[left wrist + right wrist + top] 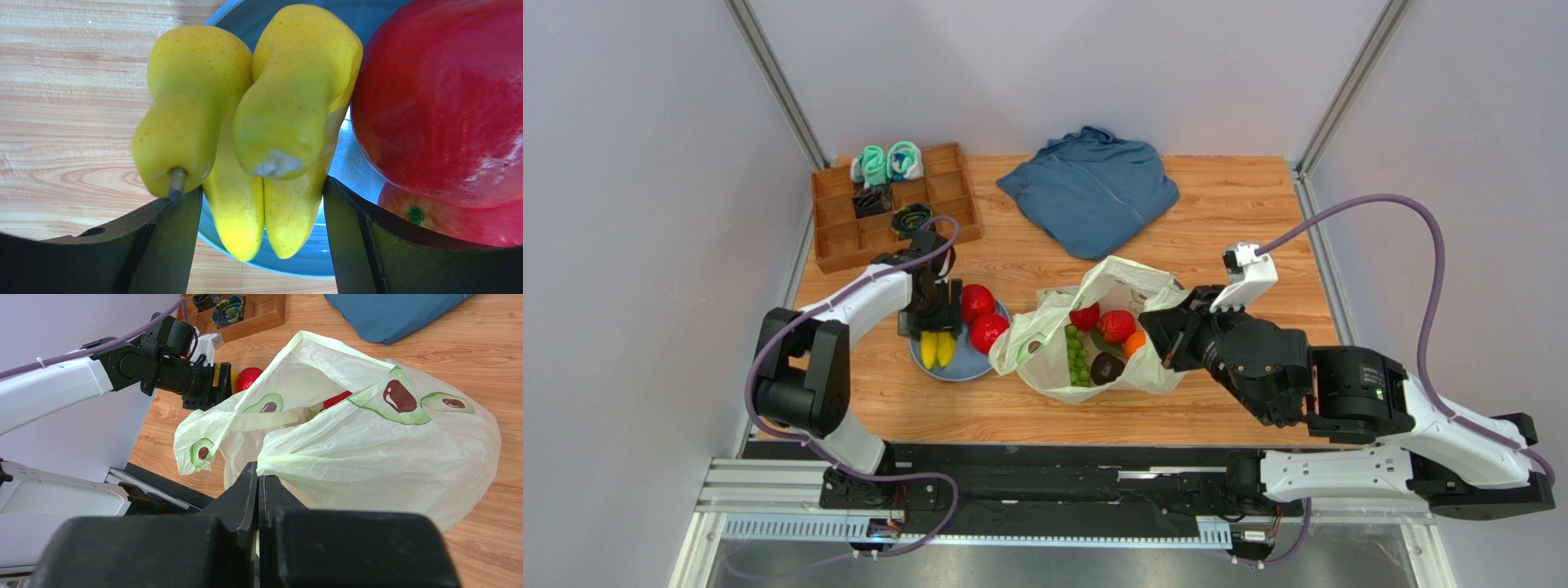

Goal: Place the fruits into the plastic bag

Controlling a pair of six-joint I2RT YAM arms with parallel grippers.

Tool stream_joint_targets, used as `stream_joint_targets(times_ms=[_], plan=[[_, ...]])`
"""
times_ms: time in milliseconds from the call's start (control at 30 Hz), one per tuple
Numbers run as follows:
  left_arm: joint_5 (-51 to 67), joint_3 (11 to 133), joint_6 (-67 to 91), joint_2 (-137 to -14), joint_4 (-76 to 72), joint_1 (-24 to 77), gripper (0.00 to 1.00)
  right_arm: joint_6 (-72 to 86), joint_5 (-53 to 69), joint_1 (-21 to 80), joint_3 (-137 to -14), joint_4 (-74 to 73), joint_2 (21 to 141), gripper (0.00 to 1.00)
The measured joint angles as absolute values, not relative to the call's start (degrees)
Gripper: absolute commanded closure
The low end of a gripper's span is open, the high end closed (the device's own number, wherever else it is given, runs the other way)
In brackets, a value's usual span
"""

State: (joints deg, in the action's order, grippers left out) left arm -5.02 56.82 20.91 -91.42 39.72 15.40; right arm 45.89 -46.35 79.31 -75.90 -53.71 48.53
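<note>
Two yellow bananas lie on a blue plate (344, 257) beside two glossy red fruits (442, 104). My left gripper (263, 202) is closed on both bananas, with a sliver of plate showing by the left finger. From above, that gripper (936, 321) hovers at the plate (959, 370). The pale-green plastic bag (1100, 292) stands open in the middle, holding two red fruits (1118, 326), an orange (1134, 344), green grapes (1078, 355) and a dark avocado (1107, 366). My right gripper (258, 473) is shut on the bag's rim (380, 447), holding it up.
A wooden divided tray (891, 202) with rolled socks sits at the back left. A folded blue garment (1093, 190) lies at the back centre. Grey walls close in both sides, and a black rail (1038, 466) runs along the near edge.
</note>
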Motion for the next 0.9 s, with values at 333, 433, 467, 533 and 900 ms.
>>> stream_joint_targets(times_ms=[333, 433, 467, 533, 900], plan=[[-8.75, 55.02, 20.60, -85.58, 41.52, 15.46, 0.47, 46.28, -46.37, 79.31, -75.77, -53.71, 47.83, 1.00], [-10.09, 54.63, 20.58, -80.47, 42.94, 15.46, 0.47, 46.28, -46.37, 79.31, -75.79, -53.74, 47.97, 1.00], [-10.52, 54.63, 20.58, -78.78, 43.22, 15.46, 0.47, 46.30, -46.35, 79.31, -75.79, -53.71, 48.05, 1.00], [-11.00, 54.65, 20.49, -76.01, 43.99, 15.46, 0.47, 46.28, -46.35, 79.31, -75.79, -53.71, 48.38, 1.00], [-6.55, 58.39, 20.18, -61.36, 51.31, 15.49, 0.51, 46.33, -45.80, 79.31, -75.79, -53.69, 49.74, 1.00]])
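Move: The left hand already grips the two bananas on the blue plate. The bag's open middle lies about 30 cm to its right, a little back and some 5 cm higher. The far red fruit is some 7 cm right and 4 cm ahead of the left hand, the near red fruit 10 cm right and 1 cm back. From the right hand, the bag's middle is about 12 cm ahead, 7 cm left and 25 cm below. Keeping both bananas pinched between its fingers, the left hand lifts them off the blue plate, slowly at first and then faster, by about 13 cm, while easing back roughly 3 cm. The wrist tilts some 20 degrees so the fingertips swing forward. The right hand stays nearly in place, still closed on the bag's rim. ##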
